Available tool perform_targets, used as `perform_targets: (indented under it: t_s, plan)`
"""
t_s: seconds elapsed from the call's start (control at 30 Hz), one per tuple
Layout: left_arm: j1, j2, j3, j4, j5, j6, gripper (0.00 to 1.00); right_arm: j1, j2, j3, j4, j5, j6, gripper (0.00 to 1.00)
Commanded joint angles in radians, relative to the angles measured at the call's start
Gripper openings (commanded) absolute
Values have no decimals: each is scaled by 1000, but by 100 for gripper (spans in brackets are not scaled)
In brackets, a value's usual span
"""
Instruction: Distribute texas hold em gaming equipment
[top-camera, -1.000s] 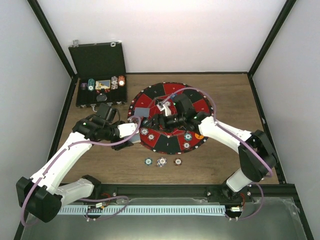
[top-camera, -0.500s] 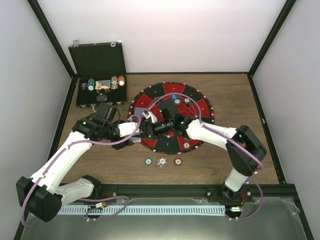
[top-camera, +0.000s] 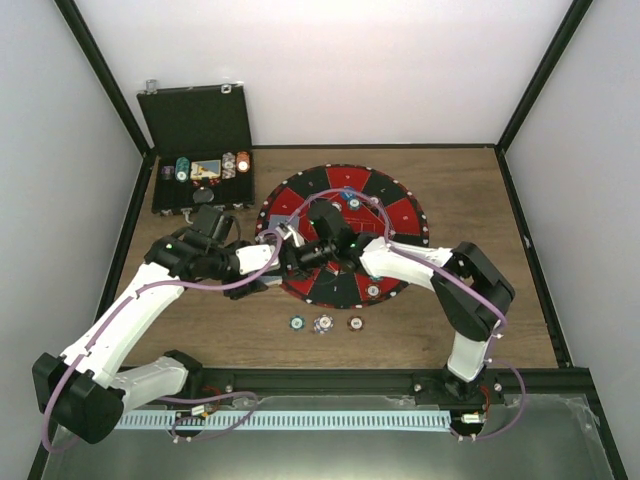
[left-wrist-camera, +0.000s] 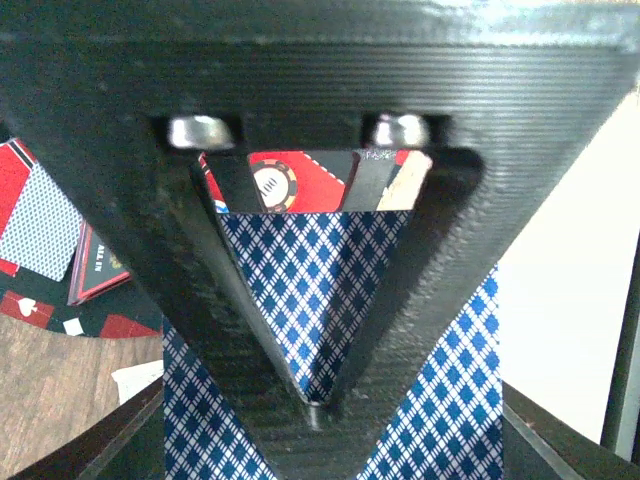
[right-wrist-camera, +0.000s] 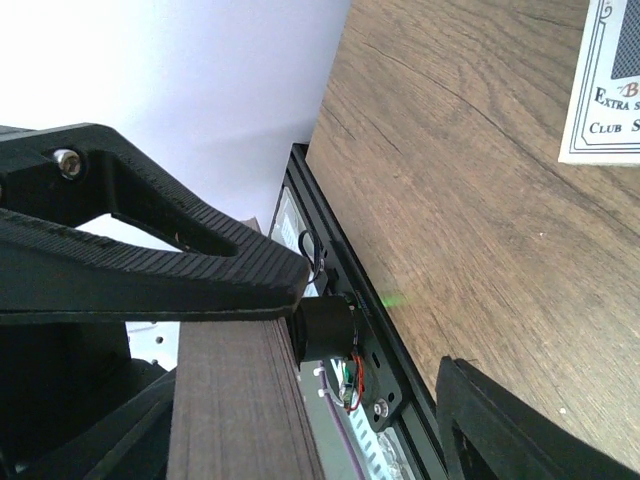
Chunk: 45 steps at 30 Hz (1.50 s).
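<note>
My left gripper (top-camera: 272, 252) hovers over the left rim of the round red-and-black mat (top-camera: 402, 214). In the left wrist view it (left-wrist-camera: 318, 395) is shut on a deck of playing cards (left-wrist-camera: 310, 280) with blue diamond backs. My right gripper (top-camera: 293, 250) reaches across the mat right up to that deck. In the right wrist view the gripper (right-wrist-camera: 375, 330) is open, with the deck's edge (right-wrist-camera: 240, 400) beside its left finger (right-wrist-camera: 150, 270) and a gap to the right finger (right-wrist-camera: 520, 425). Three poker chips (top-camera: 324, 323) lie in a row on the wood in front of the mat.
The open black case (top-camera: 200, 120) stands at the back left with chips (top-camera: 235, 165) in its tray. More chips (top-camera: 372, 290) and a face-down card (left-wrist-camera: 40, 220) lie on the mat. A white printed card box (right-wrist-camera: 605, 85) lies on the wood.
My right gripper has moved a little left to the deck in my left gripper. The left arm has stayed put.
</note>
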Motion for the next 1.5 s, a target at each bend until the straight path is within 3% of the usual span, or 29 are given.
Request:
perform_targets:
  t_s: [0.0,0.57,0.77,0.93,1.13,1.47]
  plan:
    - [4,-19,33,12,31,7,8,-39,9,0,8,12,24,62]
    - [4,-24,33,11,24,10,8,-104,-94,-68,-95,54,-50,46]
    - [4,-19,26,19,18,6,8,-108,-142,-69,-103,63,-44,30]
    - [4,-11,27,21,16,1,8,-108,-179,-64,-142,93,-62,10]
    - [4,-11,22,20,5,-1,8,-135,-219,-66,-188,109,-87,1]
    - [4,-6,22,16,-9,-2,9,-345,-230,-6,-273,50,-162,1]
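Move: Around the deck of cards held in the left gripper, the right gripper's open fingers already stand, the deck's middle only about 1 cm to its left at the same height; from the left hand it lies roughly 2 cm to the right. Some 17 cm below the right hand are the card box, about 4 cm ahead and 8 cm left, a dealt card 18 cm ahead and 1 cm right, and the blue chip stack 7 cm back and 4 cm right. Drawing the top card off the deck, the right hand slides slowly right and a little up and forward while its fingers close from about two thirds open to shut, pinching the card. It then speeds away to the right and forward over the mat, some 12 cm in all, turning about 15 degrees clockwise. The left gripper stays put and keeps its hold on the deck. ##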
